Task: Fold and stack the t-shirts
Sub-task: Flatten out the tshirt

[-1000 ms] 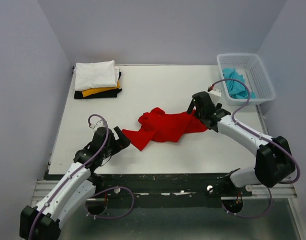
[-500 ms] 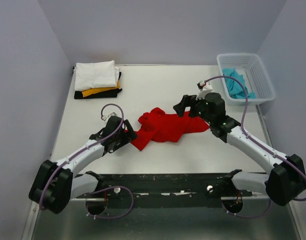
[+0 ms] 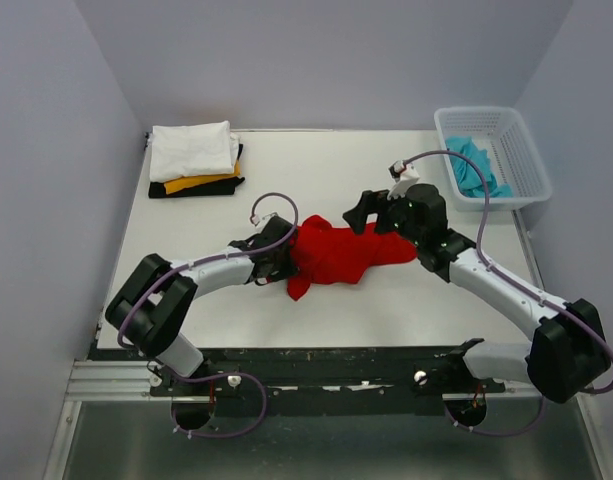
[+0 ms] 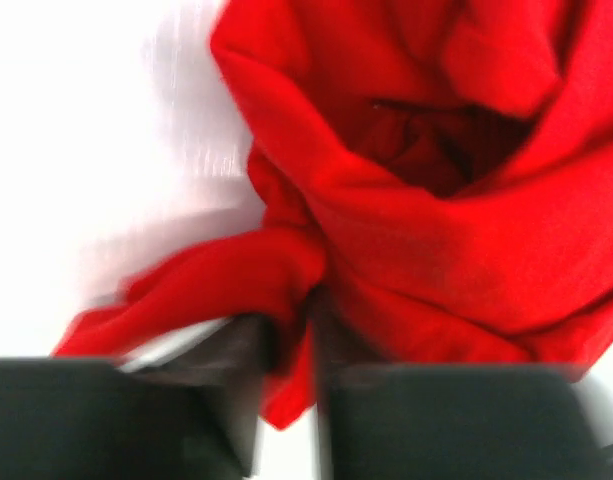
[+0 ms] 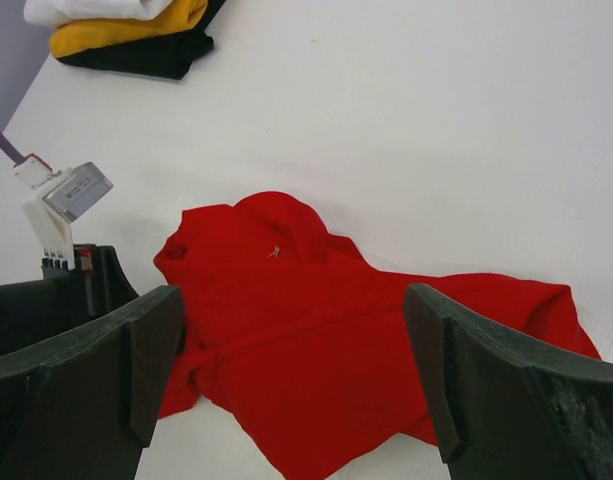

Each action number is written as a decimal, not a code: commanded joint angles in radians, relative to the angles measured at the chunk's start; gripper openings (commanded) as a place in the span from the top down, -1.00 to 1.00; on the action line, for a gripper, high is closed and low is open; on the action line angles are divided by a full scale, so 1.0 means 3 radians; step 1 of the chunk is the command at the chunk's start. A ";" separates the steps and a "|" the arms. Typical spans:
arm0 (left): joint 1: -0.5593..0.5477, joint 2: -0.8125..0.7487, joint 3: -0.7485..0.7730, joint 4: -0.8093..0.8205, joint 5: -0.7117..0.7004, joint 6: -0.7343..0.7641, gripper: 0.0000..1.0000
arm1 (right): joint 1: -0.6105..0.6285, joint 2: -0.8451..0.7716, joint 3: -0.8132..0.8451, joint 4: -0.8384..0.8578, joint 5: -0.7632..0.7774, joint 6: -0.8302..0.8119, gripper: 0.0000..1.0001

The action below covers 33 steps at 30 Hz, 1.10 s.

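Note:
A crumpled red t-shirt (image 3: 341, 250) lies in the middle of the table. My left gripper (image 3: 284, 262) is at its left edge. In the left wrist view its jaws (image 4: 291, 340) are pinched on a fold of the red cloth (image 4: 436, 230). My right gripper (image 3: 369, 213) hovers over the shirt's upper right part. It stands wide open (image 5: 296, 370), with the red t-shirt (image 5: 316, 320) lying below between its fingers. Folded white (image 3: 193, 150), yellow-orange (image 3: 196, 183) and black t-shirts are stacked at the back left. A turquoise t-shirt (image 3: 471, 165) lies in the basket.
The white lattice basket (image 3: 531, 165) stands at the back right corner. Grey walls close in the table on three sides. The left arm's wrist camera (image 5: 66, 195) shows at the left of the right wrist view. The folded stack (image 5: 126, 30) shows at its top.
My left arm swept right to the shirt's left edge and its jaws closed on the cloth, bunching that side inward. My right gripper rose off the shirt's right end and opened fully.

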 commanded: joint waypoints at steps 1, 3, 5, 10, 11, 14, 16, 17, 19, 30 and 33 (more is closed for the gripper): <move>-0.0079 0.0194 0.0026 -0.0362 -0.0269 -0.0047 1.00 | 0.0057 0.0134 0.0056 0.0026 -0.0270 -0.0168 -1.00; -0.0080 0.0106 -0.0050 -0.0354 -0.0300 -0.0034 1.00 | 0.0181 0.0228 0.0148 -0.0023 -0.0258 -0.0318 -1.00; -0.0089 -0.0051 -0.0170 -0.0332 -0.0347 -0.0029 1.00 | 0.0372 0.0397 0.0333 -0.0127 -0.0144 -0.0518 -0.99; -0.0093 -0.0568 -0.0547 -0.0115 -0.0293 -0.0010 1.00 | 0.0761 0.1093 0.1038 -0.0555 -0.0025 -0.0915 -0.90; -0.0091 -0.0656 -0.0628 -0.0066 -0.0271 -0.0021 1.00 | 0.0827 0.1248 0.1154 -0.0579 -0.0063 -0.1005 -0.87; -0.0092 -0.0869 -0.0786 0.0010 -0.0267 -0.0053 1.00 | 0.0885 0.1643 0.1412 -0.0580 -0.0282 -0.1032 -0.79; -0.0092 -0.0955 -0.0847 0.0031 -0.0274 -0.0059 1.00 | 0.0902 0.1883 0.1608 -0.0618 -0.0463 -0.1032 -0.72; -0.0095 -0.0979 -0.0878 0.0036 -0.0291 -0.0077 1.00 | 0.0926 0.1982 0.1715 -0.0654 -0.0543 -0.1029 -0.70; -0.0091 -0.1022 -0.0923 0.0044 -0.0329 -0.0111 1.00 | 0.0997 0.2178 0.1880 -0.0664 -0.0668 -0.1036 -0.68; -0.0092 -0.1174 -0.1076 0.0149 -0.0319 -0.0141 1.00 | 0.1172 0.2930 0.2433 -0.0832 -0.0518 -0.0811 -0.27; -0.0092 -0.1231 -0.1088 0.0116 -0.0374 -0.0149 1.00 | 0.1182 0.2945 0.2435 -0.0858 -0.0398 -0.0779 0.45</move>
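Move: My left fingers, part closed, already straddle the near left corner of the red t-shirt; the shirt's middle is about 5 cm ahead and 14 cm to the right. From my open right hand, the shirt's far left fold lies some 17 cm left, 3 cm ahead and 15 cm below. My left gripper is about 17 cm left and 10 cm back of that hand, the folded stack roughly 42 cm left and 20 cm ahead. I shut my left fingers on the shirt corner, then drag it about 5 cm back and 4 cm left, low over the table, and hold it. Meanwhile my right hand sweeps some 22 cm left over the shirt, sinking about 13 cm, mostly in the later part, to its far left fold. It turns roughly 35 degrees counter-clockwise on the way, and its fingers close to about half around the cloth at the end. ##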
